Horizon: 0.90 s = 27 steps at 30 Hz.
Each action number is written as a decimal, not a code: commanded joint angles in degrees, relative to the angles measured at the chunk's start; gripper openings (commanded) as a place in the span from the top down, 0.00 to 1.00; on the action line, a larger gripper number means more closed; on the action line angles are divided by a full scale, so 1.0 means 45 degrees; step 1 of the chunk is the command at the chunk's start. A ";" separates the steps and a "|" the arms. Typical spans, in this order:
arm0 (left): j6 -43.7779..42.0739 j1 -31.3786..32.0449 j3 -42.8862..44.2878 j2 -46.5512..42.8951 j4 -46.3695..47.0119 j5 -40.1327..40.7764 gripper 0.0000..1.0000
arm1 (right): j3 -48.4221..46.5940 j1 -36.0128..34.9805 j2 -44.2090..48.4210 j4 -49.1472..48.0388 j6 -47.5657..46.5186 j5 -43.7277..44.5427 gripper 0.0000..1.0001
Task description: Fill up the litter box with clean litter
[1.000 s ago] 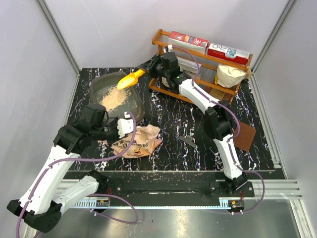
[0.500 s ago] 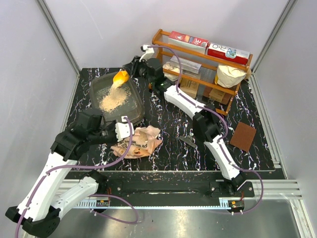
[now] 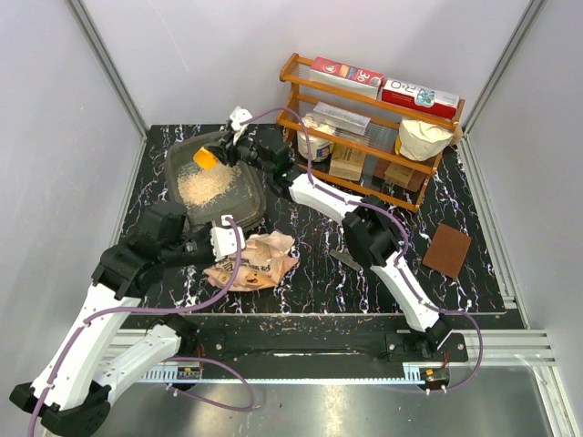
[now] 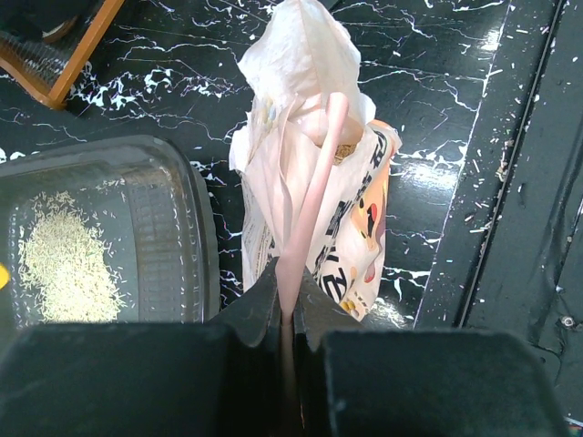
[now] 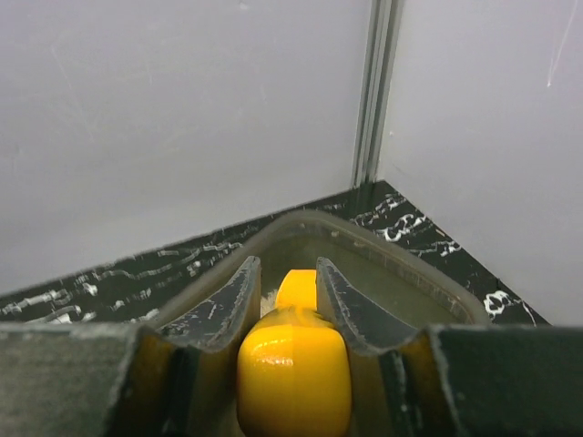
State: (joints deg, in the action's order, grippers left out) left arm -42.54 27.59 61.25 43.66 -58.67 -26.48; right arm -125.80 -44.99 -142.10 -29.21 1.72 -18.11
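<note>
The litter box is a dark grey tray at the back left of the table. A pile of pale clean litter lies in it. My right gripper is shut on the handle of a yellow scoop, which is tipped down over the box's far end. The right wrist view shows the scoop handle between the jaws of the right gripper, with the litter box rim below. My left gripper is shut on a pink strip of the pink bag, which stands beside the litter box.
A wooden rack with boxes and a white tub stands at the back right, just behind my right arm. A brown square mat lies at the right. A small dark object lies near the middle. Grey walls close in the back and both sides.
My right arm swung the scoop left from the rack side to over the box and tipped it downward, spilling litter onto the pile. The left arm and bag barely moved.
</note>
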 commanded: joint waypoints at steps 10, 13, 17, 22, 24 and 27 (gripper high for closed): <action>0.1190 -0.0331 0.0703 0.0237 0.1357 -0.0736 1.00 | 0.0142 0.1090 0.3197 0.0864 0.0925 -0.0897 1.00; 0.2673 -0.0312 0.1347 0.1016 0.2548 -0.0991 1.00 | 0.0376 0.1832 0.4485 0.1937 0.1785 -0.1307 1.00; 0.4332 -0.0312 0.2439 0.1995 0.3896 -0.0875 1.00 | 0.0456 0.2965 0.6144 0.3830 0.2489 -0.2322 1.00; 0.5293 -0.0312 0.3126 0.2875 0.5342 -0.0697 1.00 | 0.0415 0.4331 0.7552 0.7367 0.3076 -0.2791 1.00; 0.5703 -0.0312 0.3165 0.3070 0.5926 -0.0542 1.00 | 0.0959 0.4567 0.8275 0.8089 0.3076 -0.3415 1.00; 0.6113 -0.0312 0.2971 0.3091 0.6338 -0.0463 1.00 | 0.1992 0.4764 0.9213 0.8658 0.3250 -0.4489 1.00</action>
State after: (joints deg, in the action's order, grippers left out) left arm -20.73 26.02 68.47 59.53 -49.41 -25.87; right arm -121.89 -23.16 -105.49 0.97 13.98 -30.06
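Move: The right hand, gripping the yellow scoop over the far part of the litter box, has the litter bag about 29 cm back, 6 cm to its right and 15 cm lower. The litter box's middle is some 8 cm back, 6 cm left and 18 cm below it; the wooden shelf's middle is roughly 5 cm ahead, 37 cm right and 8 cm lower. For the left hand, already pinching the bag's rim, the bag's middle is about 10 cm right, level ahead, 10 cm down. Rightward and upward, after a dip of a centimetre or two, the right hand sweeps the gripped scoop some 25 cm right and nearly as far up, away from the litter box to above the shelf's left end, its wrist barely turning. The left hand keeps its pinch on the bag's rim and, starting later, draws it about 6 cm forward and a little right, swivelling some 15 degrees counter-clockwise. ##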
